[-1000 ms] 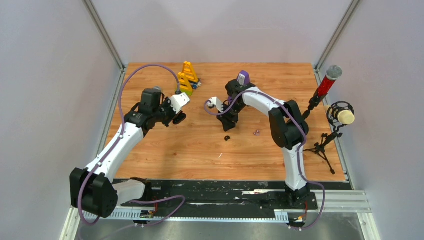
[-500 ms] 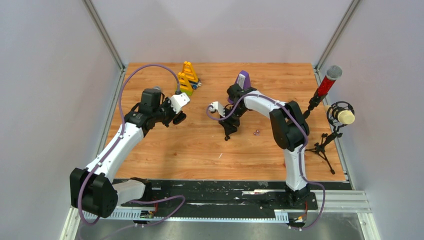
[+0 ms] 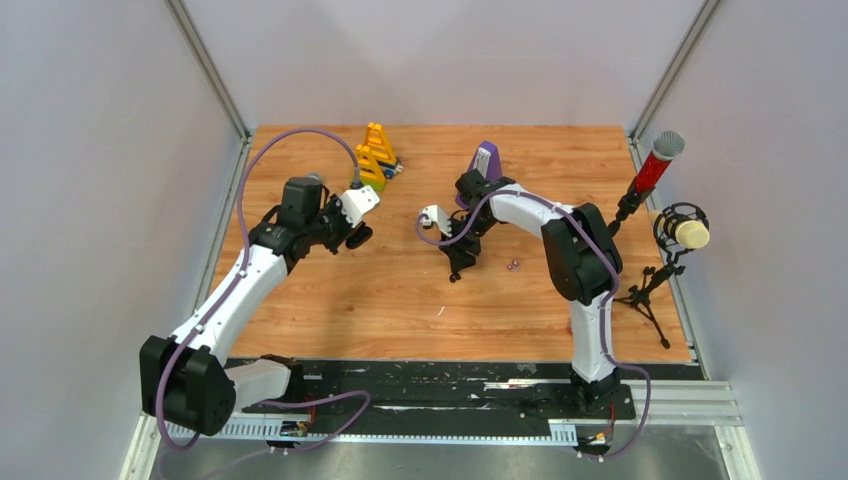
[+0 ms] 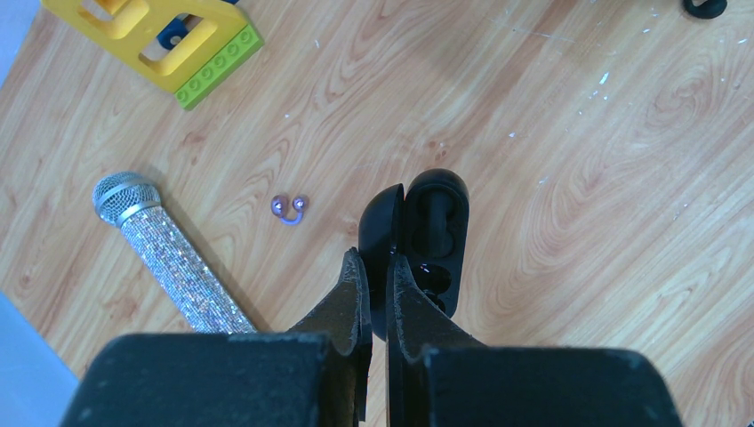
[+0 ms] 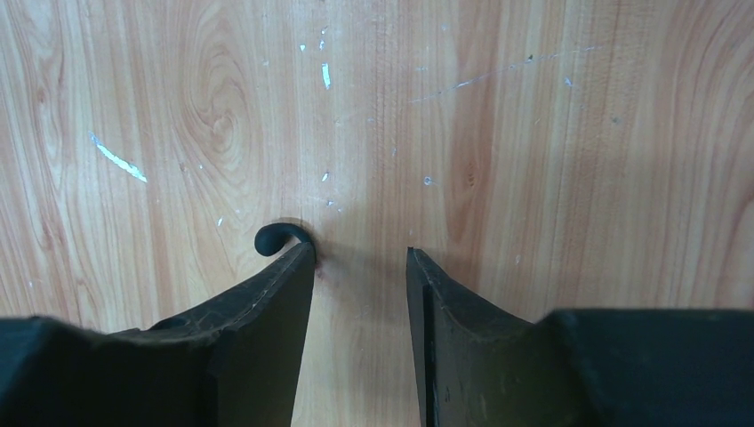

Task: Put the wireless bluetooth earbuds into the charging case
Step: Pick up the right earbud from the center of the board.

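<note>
The charging case (image 4: 433, 233) is glossy black and hangs open above the table, lid to the left, socketed half to the right. My left gripper (image 4: 378, 267) is shut on the lid's edge; from above the left gripper (image 3: 357, 237) sits left of centre. One small black earbud (image 5: 274, 237) lies on the wood, just outside the tip of the left finger (image 5: 284, 285). My right gripper (image 5: 360, 258) is open, tips down at the table, with bare wood between them. From above the earbud shows just at the right gripper's fingertips. A second earbud is not visible.
Yellow toy blocks (image 3: 376, 155) stand at the back. A silver glitter microphone (image 4: 169, 258) and purple beads (image 4: 290, 207) lie under the left arm. More purple beads (image 3: 514, 265) lie right of the right gripper. A purple-white object (image 3: 486, 158) and microphone stands (image 3: 655, 165) are on the right.
The right gripper has come down and a little right, onto the table beside the earbud, its jaws slightly wider. The left arm has not moved.
</note>
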You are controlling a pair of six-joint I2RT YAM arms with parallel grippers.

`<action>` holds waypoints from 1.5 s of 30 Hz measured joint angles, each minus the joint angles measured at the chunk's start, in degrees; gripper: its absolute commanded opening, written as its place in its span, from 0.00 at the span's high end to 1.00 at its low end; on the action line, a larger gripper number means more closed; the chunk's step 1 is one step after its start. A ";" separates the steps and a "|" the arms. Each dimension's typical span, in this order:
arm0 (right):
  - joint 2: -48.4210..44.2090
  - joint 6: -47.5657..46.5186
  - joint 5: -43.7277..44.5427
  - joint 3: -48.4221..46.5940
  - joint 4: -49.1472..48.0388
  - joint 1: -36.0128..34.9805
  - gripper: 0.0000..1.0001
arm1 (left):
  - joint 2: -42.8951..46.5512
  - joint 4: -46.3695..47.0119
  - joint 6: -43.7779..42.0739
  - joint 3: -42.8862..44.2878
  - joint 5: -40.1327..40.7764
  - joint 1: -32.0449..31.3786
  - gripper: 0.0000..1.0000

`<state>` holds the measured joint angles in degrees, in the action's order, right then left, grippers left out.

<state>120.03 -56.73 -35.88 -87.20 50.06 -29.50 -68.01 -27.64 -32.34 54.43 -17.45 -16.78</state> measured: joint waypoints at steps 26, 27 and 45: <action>-0.07 0.33 -2.16 0.17 7.69 0.07 0.79 | 0.00 0.00 0.00 0.00 -0.02 0.00 0.99; -0.07 0.33 -2.38 0.17 7.87 0.07 0.81 | 0.00 0.00 0.00 0.00 -0.02 0.00 0.99; -7.98 -0.48 -5.01 1.88 7.96 1.18 0.99 | -0.74 0.00 0.24 0.00 -0.55 -0.02 0.99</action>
<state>112.05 -57.21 -40.88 -85.32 58.02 -28.32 -68.75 -27.64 -32.10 54.43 -18.00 -16.80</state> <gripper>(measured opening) 0.073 0.042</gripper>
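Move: The right earbud lies on the board about 3 cm back and 1 cm to the right of the open right hand, roughly level with its fingertips. The small purple barbell is some 12 cm to the hand's right and level with it fore and aft; the purple metronome stands about 17 cm ahead and 6 cm right. The charging case, held by the left hand, is about 19 cm left, 3 cm ahead and 13 cm up. From the left hand, the earbud is some 20 cm right, 2 cm back and 15 cm below. Back towards its base and slightly right, the right hand skims low over the board for about 3.5 cm, its fingertips tilting back just under 10 degrees, until the half-open fingers straddle the right earbud. They close and pinch it, then the hand lifts straight up, gaining speed, to end about 5 cm above its starting height as roughly half the tilt comes off. ##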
